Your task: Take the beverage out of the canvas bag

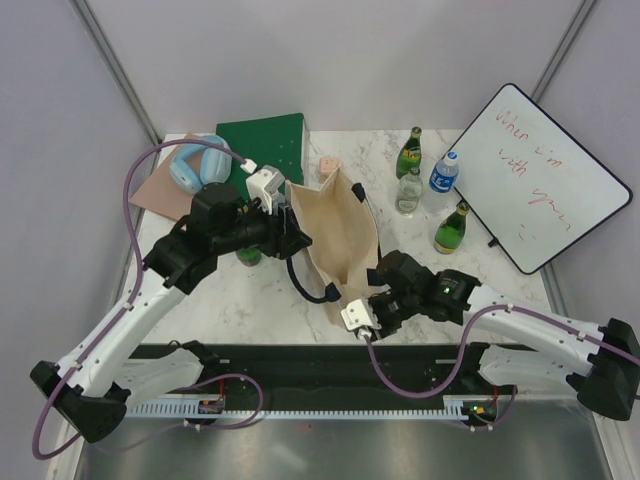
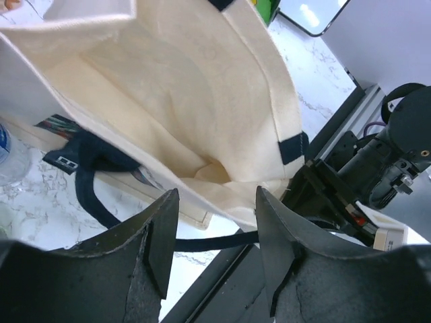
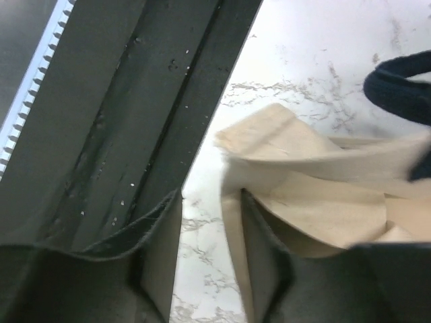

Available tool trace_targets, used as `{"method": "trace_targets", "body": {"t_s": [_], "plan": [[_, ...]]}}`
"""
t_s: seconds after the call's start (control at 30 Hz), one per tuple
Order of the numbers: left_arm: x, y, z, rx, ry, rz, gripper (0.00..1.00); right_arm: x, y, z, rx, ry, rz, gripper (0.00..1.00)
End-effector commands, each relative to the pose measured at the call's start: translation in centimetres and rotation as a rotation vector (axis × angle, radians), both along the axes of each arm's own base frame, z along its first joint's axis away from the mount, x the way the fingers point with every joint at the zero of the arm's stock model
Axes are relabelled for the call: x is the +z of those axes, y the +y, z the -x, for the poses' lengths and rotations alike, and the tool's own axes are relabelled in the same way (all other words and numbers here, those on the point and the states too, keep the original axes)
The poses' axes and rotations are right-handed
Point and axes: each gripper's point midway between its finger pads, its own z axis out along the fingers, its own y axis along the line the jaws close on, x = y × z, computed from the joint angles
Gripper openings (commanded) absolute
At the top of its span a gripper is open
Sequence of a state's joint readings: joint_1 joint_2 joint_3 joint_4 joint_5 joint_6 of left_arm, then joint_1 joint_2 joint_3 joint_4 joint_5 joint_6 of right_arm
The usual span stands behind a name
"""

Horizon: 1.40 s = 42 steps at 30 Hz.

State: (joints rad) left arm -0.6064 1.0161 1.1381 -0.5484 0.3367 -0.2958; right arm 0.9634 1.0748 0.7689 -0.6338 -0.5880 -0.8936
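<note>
The cream canvas bag (image 1: 340, 235) stands upright mid-table, its navy handle (image 1: 305, 285) looped toward the near edge. My left gripper (image 1: 293, 238) is open at the bag's left rim. The left wrist view looks past that gripper (image 2: 217, 202) into the bag's mouth (image 2: 182, 101), where only bare fabric shows and no bottle. A green bottle (image 1: 248, 256) stands under my left arm, mostly hidden. My right gripper (image 1: 372, 300) is open at the bag's near corner. In the right wrist view this gripper (image 3: 210, 198) has marble between its fingers, and the bag's edge (image 3: 296, 202) lies against the right finger.
Several bottles stand back right: two green ones (image 1: 410, 152) (image 1: 452, 228), a clear one (image 1: 408, 190) and a blue-labelled one (image 1: 443, 175). A whiteboard (image 1: 540, 175) leans at the right. A green book (image 1: 262, 143), blue headphones (image 1: 198, 165) and a small pink block (image 1: 327, 163) sit at the back.
</note>
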Motion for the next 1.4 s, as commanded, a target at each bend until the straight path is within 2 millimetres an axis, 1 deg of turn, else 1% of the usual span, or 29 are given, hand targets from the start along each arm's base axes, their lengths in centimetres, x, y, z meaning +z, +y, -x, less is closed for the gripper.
{"method": "trace_targets", "body": {"t_s": [0.0, 0.03, 0.07, 0.1, 0.17, 0.2, 0.23, 0.27, 0.3, 0.33, 0.37, 0.43, 0.47, 0.53, 0.57, 0.6, 0.67, 0.7, 0.73, 0.77, 0.8, 0.87, 0.9, 0.93, 1.03, 1.1, 1.13, 1.27, 1.37], "plan": [[1.8, 0.5, -0.1, 0.039, -0.036, 0.029, 0.57, 1.4, -0.7, -1.4, -0.108, -0.055, 0.002, 0.54], [2.0, 0.6, -0.1, 0.039, -0.041, 0.031, 0.57, 2.2, -0.5, -2.2, -0.139, -0.078, -0.012, 0.57], [2.2, 0.6, -0.1, 0.041, -0.046, 0.032, 0.57, 3.1, -0.3, -2.9, -0.181, -0.076, -0.034, 0.71], [2.3, 0.6, -0.2, 0.042, -0.050, 0.034, 0.57, 5.3, 0.6, -3.8, -0.210, -0.102, -0.096, 0.98], [3.1, 0.8, -0.1, 0.049, -0.070, 0.044, 0.58, 8.1, 1.4, -5.5, -0.302, -0.102, -0.179, 0.98], [3.3, 1.0, -0.2, 0.061, -0.072, 0.046, 0.59, 10.4, 1.8, -6.5, -0.344, -0.114, -0.234, 0.98], [4.0, 1.3, 0.0, 0.068, -0.092, 0.056, 0.59, 11.8, 2.1, -7.4, -0.386, -0.114, -0.270, 0.98], [4.4, 1.4, 0.1, 0.073, -0.102, 0.063, 0.62, 13.0, 1.8, -9.0, -0.469, -0.115, -0.301, 0.98], [4.9, 1.8, -0.1, 0.096, -0.114, 0.065, 0.63, 15.6, 2.3, -10.4, -0.545, -0.087, -0.381, 0.98], [5.5, 2.1, -0.1, 0.114, -0.129, 0.070, 0.65, 16.9, 2.2, -11.4, -0.604, -0.067, -0.419, 0.98], [6.1, 2.9, -0.3, 0.160, -0.147, 0.072, 0.68, 19.0, 1.8, -13.7, -0.727, -0.031, -0.486, 0.98], [6.6, 3.8, -0.5, 0.210, -0.164, 0.066, 0.70, 20.7, 0.5, -16.5, -0.872, -0.001, -0.542, 0.98], [7.0, 4.8, -0.7, 0.259, -0.184, 0.060, 0.73, 21.7, 0.1, -18.0, -0.976, 0.034, -0.572, 0.98], [7.1, 6.0, -0.7, 0.314, -0.192, 0.050, 0.76, 22.1, -1.0, -20.0, -1.083, 0.059, -0.586, 0.98], [7.0, 6.8, -1.1, 0.367, -0.198, 0.036, 0.77, 22.2, -1.5, -21.2, -1.156, 0.075, -0.596, 0.98], [7.1, 7.3, -1.1, 0.389, -0.201, 0.031, 0.77, 22.2, -2.1, -22.0, -1.229, 0.136, -0.614, 0.98], [6.8, 8.7, -1.5, 0.469, -0.195, 0.004, 0.84, 21.8, -2.4, -22.8, -1.289, 0.198, -0.598, 0.98], [7.1, 9.3, -1.6, 0.499, -0.199, -0.002, 0.86, 21.7, -3.0, -23.4, -1.342, 0.228, -0.603, 0.98], [6.7, 10.2, -1.8, 0.544, -0.190, -0.033, 0.88, 22.0, -3.6, -24.0, -1.390, 0.234, -0.609, 0.98], [6.6, 10.5, -2.0, 0.559, -0.187, -0.053, 0.89, 22.0, -4.2, -24.7, -1.438, 0.233, -0.616, 0.98], [7.2, 11.0, -2.1, 0.581, -0.197, -0.059, 0.91, 22.1, -6.3, -26.1, -1.547, 0.197, -0.638, 0.98], [7.2, 12.5, -2.6, 0.653, -0.202, -0.116, 0.97, 23.4, -8.6, -27.1, -1.648, 0.134, -0.684, 0.98], [7.7, 12.8, -3.0, 0.668, -0.209, -0.125, 0.98, 23.8, -10.9, -28.0, -1.754, 0.041, -0.694, 0.98], [8.1, 13.4, -3.4, 0.686, -0.222, -0.143, 0.98, 24.6, -12.2, -28.3, -1.789, -0.029, -0.696, 0.98], [8.9, 14.5, -4.4, 0.730, -0.229, -0.162, 1.00, 26.0, -15.7, -28.8, -1.899, -0.212, -0.663, 0.98], [9.4, 14.9, -4.9, 0.748, -0.229, -0.157, 1.00, 26.5, -17.3, -28.9, -1.940, -0.286, -0.642, 0.98], [9.5, 15.2, -5.1, 0.762, -0.228, -0.157, 1.00, 26.8, -18.5, -28.9, -1.982, -0.332, -0.634, 0.98], [9.9, 15.7, -5.1, 0.780, -0.236, -0.153, 1.00, 26.7, -21.5, -28.5, -2.048, -0.427, -0.574, 0.98], [9.8, 15.8, -4.8, 0.781, -0.236, -0.144, 1.00, 26.0, -22.6, -28.0, -2.057, -0.439, -0.542, 0.98]]}}
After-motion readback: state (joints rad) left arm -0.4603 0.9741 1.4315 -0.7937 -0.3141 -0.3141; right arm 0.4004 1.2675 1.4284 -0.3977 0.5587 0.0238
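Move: The canvas bag's middle lies from the left hand about 6 cm ahead, 10 cm to the right and 17 cm below; from the right hand it is some 19 cm ahead, 6 cm left and level. The bag-side green bottle stands 11 cm ahead and 10 cm left of the left hand, 20 cm below. From the right hand, the front green bottle is 28 cm ahead and 18 cm right, the clear bottle 36 cm ahead and 8 cm right. Both hands leave the canvas bag with fingers opening wide: the right sweeps forward about 30 cm while rising some 25 cm, then increasingly to the right towards the bottles there, its wrist turning clockwise well past a right angle to point forward. The left hand frees its fingers from around the dark strap and lifts and swings left about 15 cm, turning counter-clockwise some 45 degrees. ##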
